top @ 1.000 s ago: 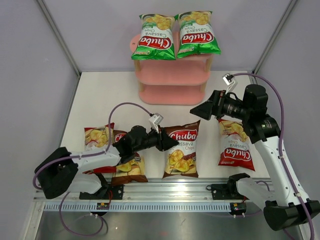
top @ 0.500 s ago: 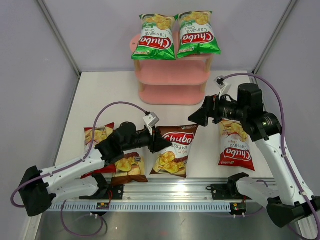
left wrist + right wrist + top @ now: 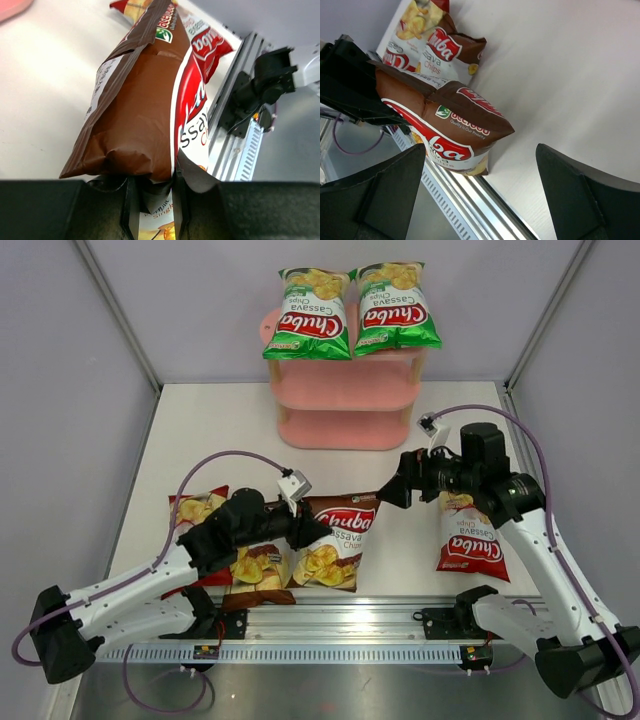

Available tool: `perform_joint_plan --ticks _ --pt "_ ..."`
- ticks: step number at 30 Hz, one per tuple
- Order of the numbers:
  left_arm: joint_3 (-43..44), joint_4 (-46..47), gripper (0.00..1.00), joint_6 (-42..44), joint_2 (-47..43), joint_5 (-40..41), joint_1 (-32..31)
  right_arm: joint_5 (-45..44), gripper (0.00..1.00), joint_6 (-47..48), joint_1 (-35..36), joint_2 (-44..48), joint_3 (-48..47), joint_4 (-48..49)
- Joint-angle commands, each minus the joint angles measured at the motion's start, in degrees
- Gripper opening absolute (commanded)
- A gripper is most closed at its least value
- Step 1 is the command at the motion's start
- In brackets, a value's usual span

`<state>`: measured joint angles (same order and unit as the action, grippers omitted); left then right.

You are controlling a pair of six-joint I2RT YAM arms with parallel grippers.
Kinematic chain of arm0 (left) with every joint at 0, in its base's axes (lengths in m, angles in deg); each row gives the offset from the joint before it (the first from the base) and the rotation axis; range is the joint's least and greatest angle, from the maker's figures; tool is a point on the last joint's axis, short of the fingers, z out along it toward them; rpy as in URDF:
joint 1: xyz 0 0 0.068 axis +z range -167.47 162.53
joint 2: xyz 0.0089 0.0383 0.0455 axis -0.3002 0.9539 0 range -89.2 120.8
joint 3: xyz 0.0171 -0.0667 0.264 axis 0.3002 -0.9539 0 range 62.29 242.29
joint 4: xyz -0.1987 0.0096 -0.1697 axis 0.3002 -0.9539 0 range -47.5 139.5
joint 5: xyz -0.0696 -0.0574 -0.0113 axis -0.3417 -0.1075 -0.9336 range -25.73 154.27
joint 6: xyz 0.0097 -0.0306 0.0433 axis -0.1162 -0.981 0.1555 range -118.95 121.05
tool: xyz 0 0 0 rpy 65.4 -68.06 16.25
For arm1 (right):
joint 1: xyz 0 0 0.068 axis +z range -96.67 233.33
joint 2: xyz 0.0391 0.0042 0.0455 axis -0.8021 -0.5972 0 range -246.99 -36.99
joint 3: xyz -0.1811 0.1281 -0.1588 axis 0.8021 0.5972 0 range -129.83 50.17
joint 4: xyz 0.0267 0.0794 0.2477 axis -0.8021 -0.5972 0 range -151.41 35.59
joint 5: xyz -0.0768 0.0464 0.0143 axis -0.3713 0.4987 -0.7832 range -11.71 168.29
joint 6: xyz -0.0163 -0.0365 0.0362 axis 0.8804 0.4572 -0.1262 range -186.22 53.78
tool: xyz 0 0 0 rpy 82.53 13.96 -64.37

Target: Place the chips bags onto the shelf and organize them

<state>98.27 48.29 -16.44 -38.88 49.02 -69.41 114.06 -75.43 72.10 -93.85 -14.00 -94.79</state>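
My left gripper (image 3: 304,530) is shut on the long side of a brown chips bag (image 3: 335,540), which is turned on its edge low over the table; in the left wrist view the brown chips bag (image 3: 140,115) runs away from the left gripper (image 3: 152,200). My right gripper (image 3: 392,488) hangs open just right of that bag, and the right wrist view shows the brown chips bag (image 3: 445,125) ahead of the open right gripper (image 3: 480,185). Two green bags (image 3: 313,315) (image 3: 396,308) lie on top of the pink shelf (image 3: 345,405).
A second brown bag (image 3: 258,575) and a red bag (image 3: 195,510) lie under my left arm. Another red bag (image 3: 470,535) lies under my right arm. The metal rail (image 3: 340,620) runs along the front table edge. The shelf's lower boards hold nothing visible.
My left gripper has drawn the brown bag left and toward the front, turning it onto its edge. My right arm has swung left and lower, closer to the bag, still open.
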Motion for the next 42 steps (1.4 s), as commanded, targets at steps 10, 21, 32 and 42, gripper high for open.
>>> perform_joint_plan --ticks 10,21,32,42 --pt "1.81 5.43 0.0 7.56 6.54 -17.79 -2.54 -4.77 0.99 12.81 12.7 -6.16 -7.65 -10.33" --pt "3.11 5.44 0.0 8.97 3.9 -23.78 -3.69 4.13 0.99 14.13 19.63 -6.15 -5.01 -13.4" --pt "8.92 3.14 0.0 10.03 7.33 -22.19 -3.69 3.07 0.9 12.82 22.98 -7.91 0.08 -11.22" --pt "11.21 3.76 0.0 9.59 7.68 -22.02 -1.06 4.31 0.59 12.73 23.86 -10.37 0.7 -10.51"
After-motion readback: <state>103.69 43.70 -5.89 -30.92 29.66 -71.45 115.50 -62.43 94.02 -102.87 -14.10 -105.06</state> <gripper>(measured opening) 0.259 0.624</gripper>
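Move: The left hand already pinches a brown chips bag by its left side, the bag's middle about 4 cm to the right, 1 cm back and 5 cm below. From the open right hand the held brown bag lies some 14 cm left, 10 cm back and 10 cm lower; the right red bag is about 20 cm right, 5 cm back, 17 cm below. The other brown bag lies roughly 15 cm left of the left hand, level with it and 14 cm lower. The right hand draws back about 9 cm, with some 6 cm each leftward and down, turning about 30 degrees counter-clockwise to bring its open fingers around the free top end of the held brown bag, then sinks the last few centimetres and begins to close on that end. The left hand keeps its pinch while it first dips nearly 4 cm, then swings back about 5 cm and a little right, rising part of the way again and turning about 25 degrees clockwise to present the bag's free end. ##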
